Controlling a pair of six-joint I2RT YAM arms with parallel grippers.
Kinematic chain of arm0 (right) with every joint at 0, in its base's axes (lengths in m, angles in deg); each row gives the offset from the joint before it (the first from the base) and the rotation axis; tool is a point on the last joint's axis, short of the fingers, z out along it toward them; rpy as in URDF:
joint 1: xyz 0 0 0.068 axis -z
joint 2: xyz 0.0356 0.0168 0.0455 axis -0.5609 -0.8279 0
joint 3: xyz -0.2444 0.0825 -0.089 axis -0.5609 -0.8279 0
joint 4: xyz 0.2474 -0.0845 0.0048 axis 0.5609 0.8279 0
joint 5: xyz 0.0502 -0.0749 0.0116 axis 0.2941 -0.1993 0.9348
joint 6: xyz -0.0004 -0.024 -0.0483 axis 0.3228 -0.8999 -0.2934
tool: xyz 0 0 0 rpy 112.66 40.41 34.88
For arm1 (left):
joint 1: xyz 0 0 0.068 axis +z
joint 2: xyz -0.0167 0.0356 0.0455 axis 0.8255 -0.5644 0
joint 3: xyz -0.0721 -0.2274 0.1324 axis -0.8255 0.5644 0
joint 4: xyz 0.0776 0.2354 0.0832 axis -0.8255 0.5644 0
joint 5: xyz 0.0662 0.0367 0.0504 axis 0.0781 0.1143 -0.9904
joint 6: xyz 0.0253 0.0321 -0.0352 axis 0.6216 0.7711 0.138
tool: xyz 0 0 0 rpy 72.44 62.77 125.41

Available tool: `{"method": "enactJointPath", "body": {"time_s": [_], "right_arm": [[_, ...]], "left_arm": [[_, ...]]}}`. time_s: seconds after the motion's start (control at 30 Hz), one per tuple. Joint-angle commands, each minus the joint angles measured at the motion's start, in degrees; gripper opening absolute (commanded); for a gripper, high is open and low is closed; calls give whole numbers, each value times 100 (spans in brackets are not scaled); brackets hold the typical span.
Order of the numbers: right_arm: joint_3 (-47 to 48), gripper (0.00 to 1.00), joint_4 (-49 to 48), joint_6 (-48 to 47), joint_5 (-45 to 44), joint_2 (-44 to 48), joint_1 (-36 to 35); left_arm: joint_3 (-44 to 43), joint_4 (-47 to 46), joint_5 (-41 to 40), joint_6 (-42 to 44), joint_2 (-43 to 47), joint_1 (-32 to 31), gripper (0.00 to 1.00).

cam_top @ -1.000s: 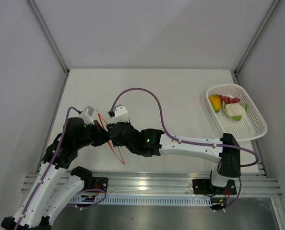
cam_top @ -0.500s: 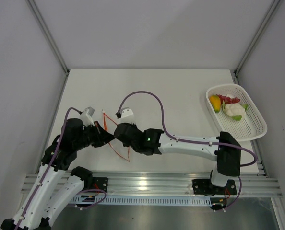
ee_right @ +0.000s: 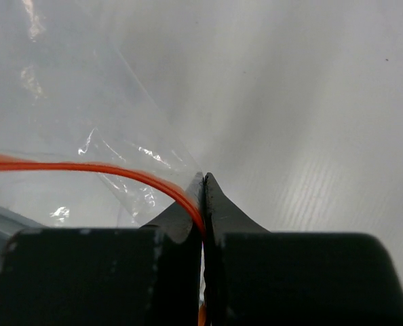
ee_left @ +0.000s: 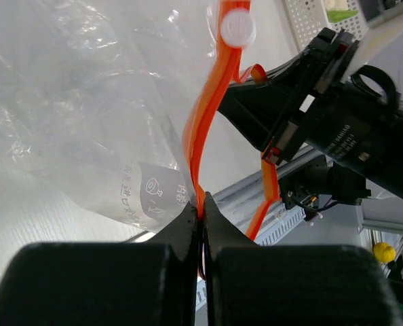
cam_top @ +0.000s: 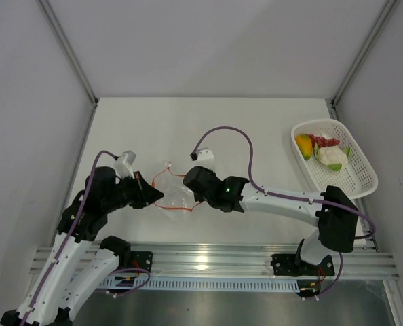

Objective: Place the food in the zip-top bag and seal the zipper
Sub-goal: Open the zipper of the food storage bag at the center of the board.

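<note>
The clear zip-top bag point(cam_top: 176, 198) hangs between my two grippers at the near left of the table, its orange-red zipper point(cam_top: 162, 174) bowed open. My left gripper point(cam_top: 155, 197) is shut on the zipper strip point(ee_left: 203, 136), with the crinkly bag point(ee_left: 72, 115) beside it. My right gripper point(cam_top: 195, 197) is shut on the other zipper side point(ee_right: 120, 171), with the bag film point(ee_right: 66, 129) to its left. The food sits in the white basket point(cam_top: 354, 183) at the right: yellow-orange fruit point(cam_top: 303, 145), red grapes point(cam_top: 323, 141), whitish piece point(cam_top: 330, 157), green piece point(cam_top: 336, 166).
The right arm point(cam_top: 283, 202) reaches across the near table to the left. Grey walls close in the table on the left, back and right. A metal rail point(cam_top: 208, 261) runs along the near edge. The right gripper point(ee_left: 310, 88) shows in the left wrist view.
My right gripper has moved to the right with its zipper side, away from the left gripper. The bag mouth has spread from a narrow fold into an open loop.
</note>
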Motion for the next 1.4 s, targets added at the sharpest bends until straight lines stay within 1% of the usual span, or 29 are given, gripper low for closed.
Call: {"method": "enactJointPath", "body": {"time_s": [0.0,0.1,0.27,0.43,0.53,0.57,0.63,0.67,0.73,0.8,0.83,0.93,0.97,1.0,1.03,1.13,1.17,1.2,1.27,1.37], "right_arm": [[-399,0,93,207,1,369,187],[-812,0,-39,207,220,650,389],[-1279,0,-355,163,536,1010,617],[-1622,0,-672,163,1020,1082,837],[-1622,7,-752,102,1186,1020,855],[-1622,12,-795,58,1257,1011,855],[-1613,14,-901,23,1389,985,838],[-1605,17,-936,5,1407,985,829],[-1587,18,-945,-12,1407,1002,820],[-1552,24,-919,-48,1390,1038,829],[-1534,33,-901,-65,1381,1090,837],[-1490,46,-788,-118,1302,1230,829],[-1490,55,-752,-127,1249,1275,846],[-1490,61,-708,-153,1223,1327,846],[-1490,69,-638,-162,1214,1389,846],[-1482,79,-463,-154,1047,1652,855],[-1473,88,-288,-118,960,1827,855],[-1464,93,-173,-74,741,1924,864],[-1482,99,90,-4,564,2170,873],[-1499,99,320,-39,405,2689,969]], "left_arm": [[-339,-44,254,310,-156,-34,1],[-418,-26,386,389,-305,-34,1],[-611,-17,850,512,-622,-34,1],[-638,-96,1150,521,-833,-43,0],[-577,-245,1387,486,-956,-60,1],[-576,-272,1440,477,-1000,-86,1],[-568,-368,1493,399,-1070,-192,0],[-568,-447,1493,355,-1149,-244,1],[-585,-527,1441,267,-1237,-411,1],[-620,-650,1379,188,-1360,-587,0],[-629,-702,1275,109,-1396,-640,1],[-629,-852,1081,-41,-1545,-763,0],[-629,-896,1045,-76,-1580,-790,1],[-629,-974,1028,-111,-1668,-816,1],[-629,-1019,1001,-181,-1703,-834,1],[-559,-1194,887,-313,-1888,-851,1],[-550,-1265,869,-349,-1932,-851,1],[-533,-1344,861,-375,-1984,-851,1],[-506,-1564,834,-428,-2169,-851,1],[-585,-1757,887,-472,-2476,-851,1]]}}
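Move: Between the two shut hands the bag's mouth already gapes, each hand pinching one side of the orange zipper. From the right hand the mouth's middle lies about 3 cm left and 2 cm back, at much the same height; the zipper's far end is some 4 cm ahead and 6 cm left, the left fingertips 8 cm left and 4 cm back, a little higher. From the left hand the mouth's middle is about 5 cm right, 2 cm ahead and 3 cm below. Drawing its side of the zipper about 5 cm to the right and 3 cm down, the right hand then stops, opens wide to let go, and lifts away up and farther right by some 5 cm. The left hand keeps its pinch and carries the bag about 7 cm right, turning some 15 degrees clockwise and tipping down, and reaches slightly forward at the end. ##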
